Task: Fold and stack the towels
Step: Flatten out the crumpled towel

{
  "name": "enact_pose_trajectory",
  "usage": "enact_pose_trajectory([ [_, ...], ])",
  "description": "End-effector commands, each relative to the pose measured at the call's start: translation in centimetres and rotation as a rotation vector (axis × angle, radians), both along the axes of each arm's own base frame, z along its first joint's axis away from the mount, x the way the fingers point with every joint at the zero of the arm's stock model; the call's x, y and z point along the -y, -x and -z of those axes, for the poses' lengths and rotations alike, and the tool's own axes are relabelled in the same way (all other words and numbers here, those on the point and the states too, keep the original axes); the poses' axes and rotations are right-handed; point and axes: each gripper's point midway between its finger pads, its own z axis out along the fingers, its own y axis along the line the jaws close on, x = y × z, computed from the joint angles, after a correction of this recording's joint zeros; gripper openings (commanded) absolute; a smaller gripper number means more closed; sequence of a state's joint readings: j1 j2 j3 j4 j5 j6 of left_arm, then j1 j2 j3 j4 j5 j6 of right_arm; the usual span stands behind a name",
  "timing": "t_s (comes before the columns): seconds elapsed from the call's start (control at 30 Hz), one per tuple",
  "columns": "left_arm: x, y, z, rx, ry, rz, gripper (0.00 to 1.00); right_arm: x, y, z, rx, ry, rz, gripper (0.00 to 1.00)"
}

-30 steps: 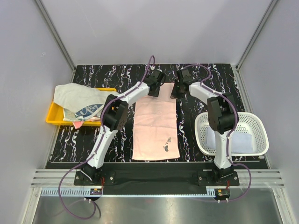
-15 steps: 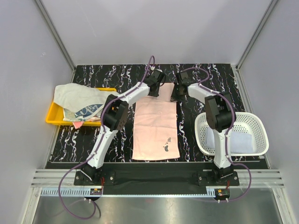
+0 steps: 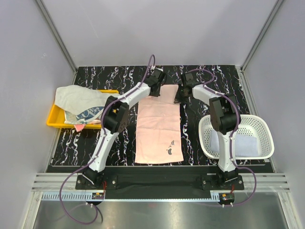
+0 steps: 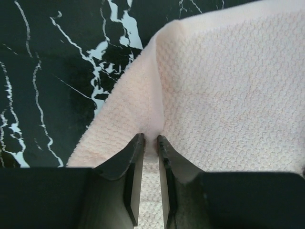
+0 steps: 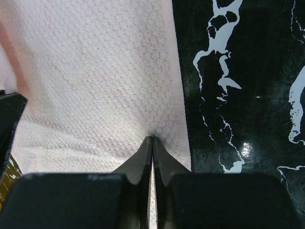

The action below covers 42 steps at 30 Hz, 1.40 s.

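A pale pink towel [image 3: 158, 129] lies spread flat on the black marbled table, with a small dark print near its front right corner. My left gripper [image 3: 156, 90] is at its far left corner; in the left wrist view the jaws [image 4: 151, 140] stand narrow, pinching a raised ridge of the pink cloth [image 4: 228, 86]. My right gripper [image 3: 178, 95] is at the far right corner, its fingers [image 5: 152, 138] pressed together on a pucker of the same towel [image 5: 95, 71] close to its right edge. More towels [image 3: 78, 102], whitish and blue-printed, are heaped at the left.
The heap lies in a yellow tray [image 3: 51, 118] at the table's left edge. A white mesh basket [image 3: 267, 138] stands at the right beside the right arm, with a pale folded towel [image 3: 243, 145] inside. Grey walls close in the back and sides.
The left gripper's jaws have narrowed onto the towel's far left corner and its wrist has shifted slightly. The right gripper has closed a little more. The towel has not moved.
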<state>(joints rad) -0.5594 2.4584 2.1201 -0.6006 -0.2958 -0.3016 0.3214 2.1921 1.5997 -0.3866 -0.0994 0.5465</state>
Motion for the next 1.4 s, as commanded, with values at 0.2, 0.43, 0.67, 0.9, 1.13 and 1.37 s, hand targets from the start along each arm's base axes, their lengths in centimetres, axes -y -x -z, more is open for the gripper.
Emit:
enact_pose_trajectory([
  [0.2, -0.7, -1.8, -6.5, 0.124, 0.050, -0.007, 0.09, 0.6, -0.7, 0.2, -0.004, 0.001, 0.014, 0.06],
  [0.43, -1.1, -1.9, -6.8, 0.122, 0.050, 0.004, 0.00, 1.7, -3.9, -3.4, 0.118, 0.025, 0.020, 0.36],
  [0.67, -1.0, -1.7, -7.7, 0.123, 0.067, 0.030, 0.00, 3.8, -9.1, -3.9, 0.162, 0.120, 0.070, 0.41],
  [0.9, -0.8, -1.6, -9.0, 0.137, 0.087, 0.048, 0.00, 4.6, -11.1, -2.6, 0.159, 0.185, 0.090, 0.41],
  [1.13, -0.4, -1.5, -9.3, 0.138, 0.105, 0.073, 0.00, 4.5, -12.1, -2.2, 0.175, 0.209, 0.075, 0.46],
  [1.37, -0.2, -1.4, -9.1, 0.130, 0.105, 0.081, 0.00, 3.6, -12.1, -1.6, 0.181, 0.194, 0.057, 0.50],
])
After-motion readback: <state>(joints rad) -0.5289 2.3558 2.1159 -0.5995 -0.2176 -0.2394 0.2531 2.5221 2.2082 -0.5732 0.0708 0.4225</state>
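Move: The right gripper, shut and down on the towel, goes for the towel's far-right corner, about 11 cm ahead and 3 cm to its right, at nearly its own height. The far-left hem pinched in the left gripper is some 8 cm to its left and 3 cm ahead; the white basket's middle, 23 cm right and 20 cm back. From the left gripper that far-right corner is roughly 8 cm ahead, 10 cm right and 3 cm lower; the far hem's bend, 7 cm ahead and 3 cm right. Open the right gripper about halfway to free it from the towel, then arc it up and over the surface some 11 cm forward and 4 cm right, dipping again so the open fingers straddle the right edge just short of the far corner. Meanwhile squeeze the left fingers shut on the pinched hem and raise it about 5 cm in two steps. ##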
